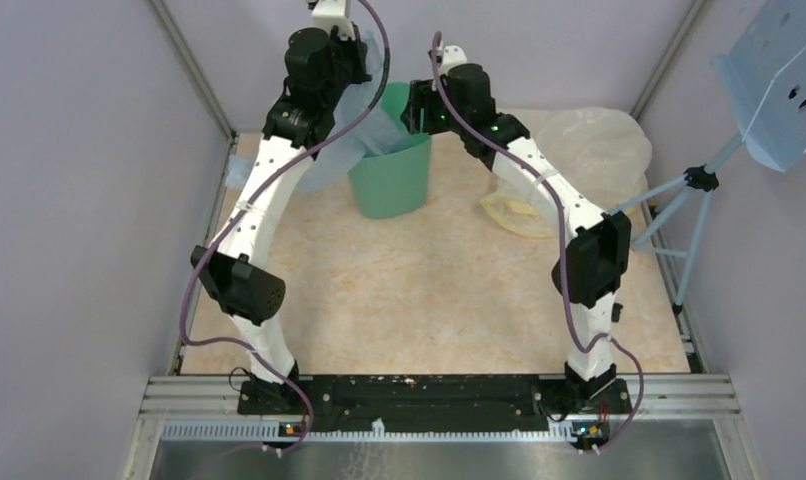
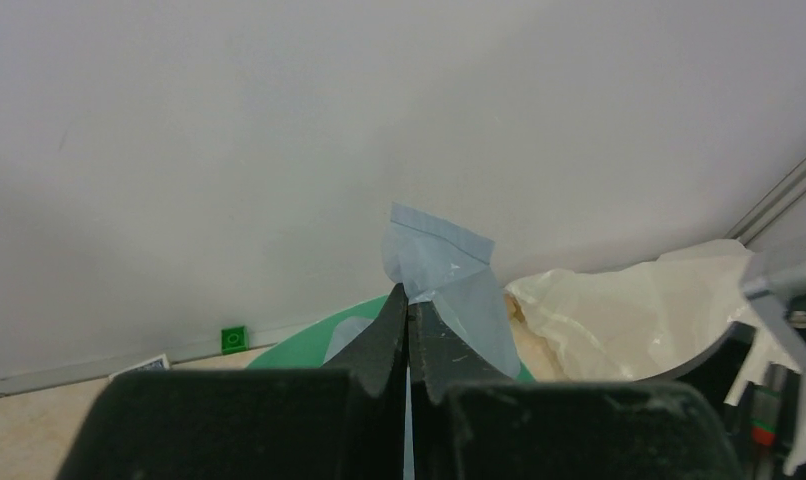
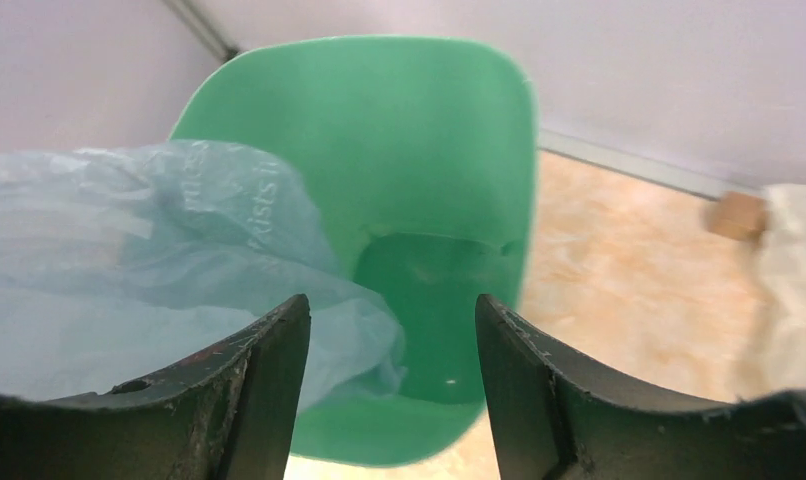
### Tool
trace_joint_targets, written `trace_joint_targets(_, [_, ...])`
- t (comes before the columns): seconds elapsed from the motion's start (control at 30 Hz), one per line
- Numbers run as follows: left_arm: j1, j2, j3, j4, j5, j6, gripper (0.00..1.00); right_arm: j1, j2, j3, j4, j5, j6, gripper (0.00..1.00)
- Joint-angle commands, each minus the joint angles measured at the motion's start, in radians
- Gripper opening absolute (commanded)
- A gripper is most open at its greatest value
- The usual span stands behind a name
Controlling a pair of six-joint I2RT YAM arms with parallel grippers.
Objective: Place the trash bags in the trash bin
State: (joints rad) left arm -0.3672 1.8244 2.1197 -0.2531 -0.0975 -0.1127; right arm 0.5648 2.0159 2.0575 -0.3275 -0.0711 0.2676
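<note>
The mint-green trash bin (image 1: 394, 180) stands upright at the back of the table. The pale blue trash bag (image 1: 351, 140) hangs from my raised left gripper (image 2: 409, 296), which is shut on its top corner (image 2: 441, 258). The bag drapes over the bin's left rim and its lower end lies partly inside the bin (image 3: 429, 130). My right gripper (image 3: 391, 305) hovers open just above the bin's mouth. The blue bag (image 3: 129, 230) is beside its left finger and nothing is between the fingers.
A large cream-yellow translucent plastic bag (image 1: 579, 150) lies to the right of the bin. A small brown block (image 3: 736, 213) sits near the back wall. A small green square (image 2: 234, 339) is at the wall's foot. A blue perforated panel on a stand (image 1: 779, 80) is at the table's right edge.
</note>
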Motion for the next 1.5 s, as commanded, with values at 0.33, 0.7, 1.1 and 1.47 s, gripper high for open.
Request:
trace_joint_targets(0.33, [0.004,0.126,0.079,0.094,0.122,-0.073,0.0,-0.005,0.073,0.232,-0.286,0.25,-0.024,0.5])
trace_joint_targets(0.7, [0.001,0.057,0.014,0.117,0.212,-0.143,0.0,-0.004,0.092,0.248,-0.384,0.228,0.007,0.22])
trace_joint_targets(1.1, [-0.062,-0.08,-0.098,0.125,0.373,-0.256,0.0,0.022,-0.134,0.147,-0.646,0.306,0.076,0.0])
trace_joint_targets(1.47, [-0.201,-0.186,-0.299,0.179,0.4,-0.306,0.0,0.058,-0.605,-0.482,-0.504,0.28,0.166,0.09])
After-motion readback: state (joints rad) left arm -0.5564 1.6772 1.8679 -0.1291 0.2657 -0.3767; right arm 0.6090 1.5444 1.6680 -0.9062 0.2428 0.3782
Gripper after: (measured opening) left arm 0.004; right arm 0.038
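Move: Just right of the right hand's open fingers is the trash bin's right rim, about 4 cm to the right, 1 cm ahead and 5 cm lower; the bin's middle lies some 6 cm left, 2 cm back and 18 cm down. The white bag lies about 34 cm right and 3 cm ahead, 29 cm down. From the left hand, holding the blue trash bag shut in its fingers, the bin's middle is roughly 6 cm back, 3 cm right and 33 cm below. Swinging right over the rim and then dipping, the right hand shuts its fingers on the bin's right wall and drags the bin back about 16 cm and right some 9 cm, fingers tipping down about 20 degrees. The left hand keeps its pinch on the blue bag, dips forward, then rises and carries it back and right, turning about 30 degrees clockwise. ##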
